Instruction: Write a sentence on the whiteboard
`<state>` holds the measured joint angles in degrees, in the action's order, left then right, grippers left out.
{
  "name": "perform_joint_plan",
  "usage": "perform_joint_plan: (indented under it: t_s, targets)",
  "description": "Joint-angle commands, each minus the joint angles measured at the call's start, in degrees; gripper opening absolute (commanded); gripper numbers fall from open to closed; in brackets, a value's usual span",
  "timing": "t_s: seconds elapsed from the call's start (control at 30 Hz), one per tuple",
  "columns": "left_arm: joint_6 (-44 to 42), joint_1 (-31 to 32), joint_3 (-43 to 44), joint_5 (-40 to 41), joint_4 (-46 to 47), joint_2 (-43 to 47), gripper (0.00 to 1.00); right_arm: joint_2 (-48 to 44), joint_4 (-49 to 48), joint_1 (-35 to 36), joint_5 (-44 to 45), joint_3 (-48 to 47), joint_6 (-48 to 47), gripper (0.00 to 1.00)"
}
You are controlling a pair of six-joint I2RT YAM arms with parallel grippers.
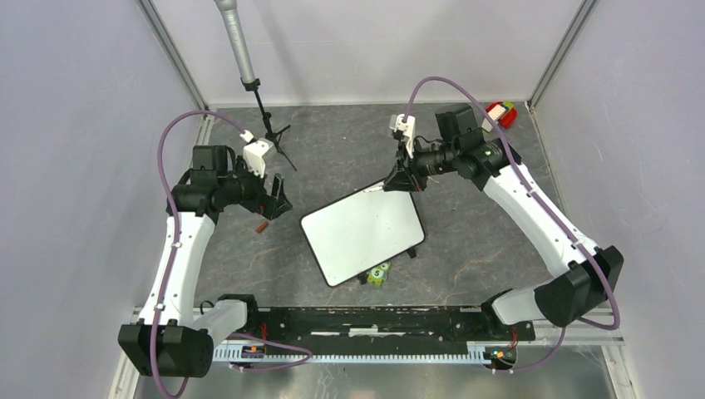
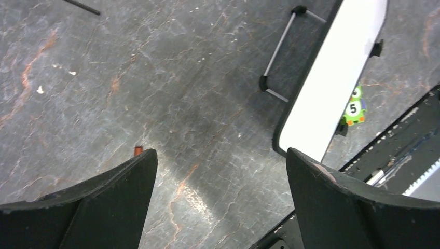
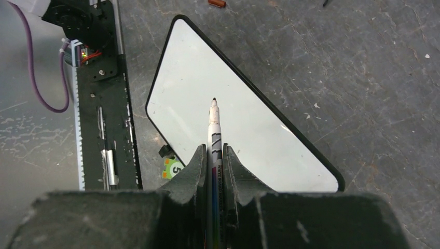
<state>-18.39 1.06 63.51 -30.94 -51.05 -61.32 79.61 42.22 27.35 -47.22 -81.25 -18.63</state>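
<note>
The whiteboard (image 1: 363, 233) lies at an angle in the middle of the table, white with a thin black rim, and its face (image 3: 244, 119) is blank. No sentence is in view. My right gripper (image 3: 214, 153) is shut on a white marker pen (image 3: 214, 124), whose bare dark tip points over the board without touching it. In the top view this gripper (image 1: 399, 179) hangs at the board's far corner. My left gripper (image 2: 220, 155) is open and empty over bare table, to the left of the board (image 2: 332, 88). A small reddish-brown cap (image 1: 262, 225) lies just below the left gripper (image 1: 278, 204).
A green toy marked 5 (image 1: 378, 273) sits against the board's near edge. A wire stand (image 2: 277, 52) shows beside the board. A pale pole on a tripod (image 1: 268, 133) stands at the back left, and a red-and-white object (image 1: 500, 112) lies at the back right. The black rail (image 1: 357, 320) runs along the near edge.
</note>
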Motion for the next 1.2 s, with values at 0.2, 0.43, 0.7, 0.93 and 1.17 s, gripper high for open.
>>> perform_joint_plan:
  t_s: [0.2,0.43,0.7,0.93,1.17]
  targets:
    - [-3.07,-0.02,-0.22,-16.39,-3.93,-1.93,0.95,2.18,2.83,1.65,3.10,-2.69,-7.03,0.00]
    - [-2.20,-0.05,-0.65,-20.48,-4.15,-1.40,0.94,0.29,-5.39,5.91,6.06,-0.21,-4.83,0.00]
    - [-2.93,-0.07,-0.98,-26.82,-5.04,-3.47,0.83,-3.16,-13.69,9.38,10.44,6.36,-1.55,0.00]
    - [1.56,-0.08,-0.31,-21.83,-0.13,-8.50,0.67,-4.82,-18.70,12.64,12.26,10.94,0.61,0.00]
    - [0.27,0.20,-0.14,-21.12,0.18,-14.54,0.53,-4.28,-19.01,14.56,12.53,11.74,0.43,0.00]
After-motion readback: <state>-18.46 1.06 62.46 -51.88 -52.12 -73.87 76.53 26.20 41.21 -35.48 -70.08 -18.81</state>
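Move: The whiteboard's middle lies level with the right hand, which already holds the marker, some 4 cm to its left and about 22 cm below. From there the green toy is about 9 cm back, 1 cm left and 25 cm down. The open left hand has the whiteboard's upper left corner level with it, about 4 cm to its right and 13 cm below; the marker cap lies 3 cm ahead, 9 cm left and 21 cm down. Carry the held marker about 5 cm left over the whiteboard, easing down and back some 3 cm each, its grip unchanged and its tip pointing left. Meanwhile bring the left gripper right about 5 cm and a little back, swinging its fingers clockwise towards the board's left end, then dip it forward and down while closing it to roughly half open. ##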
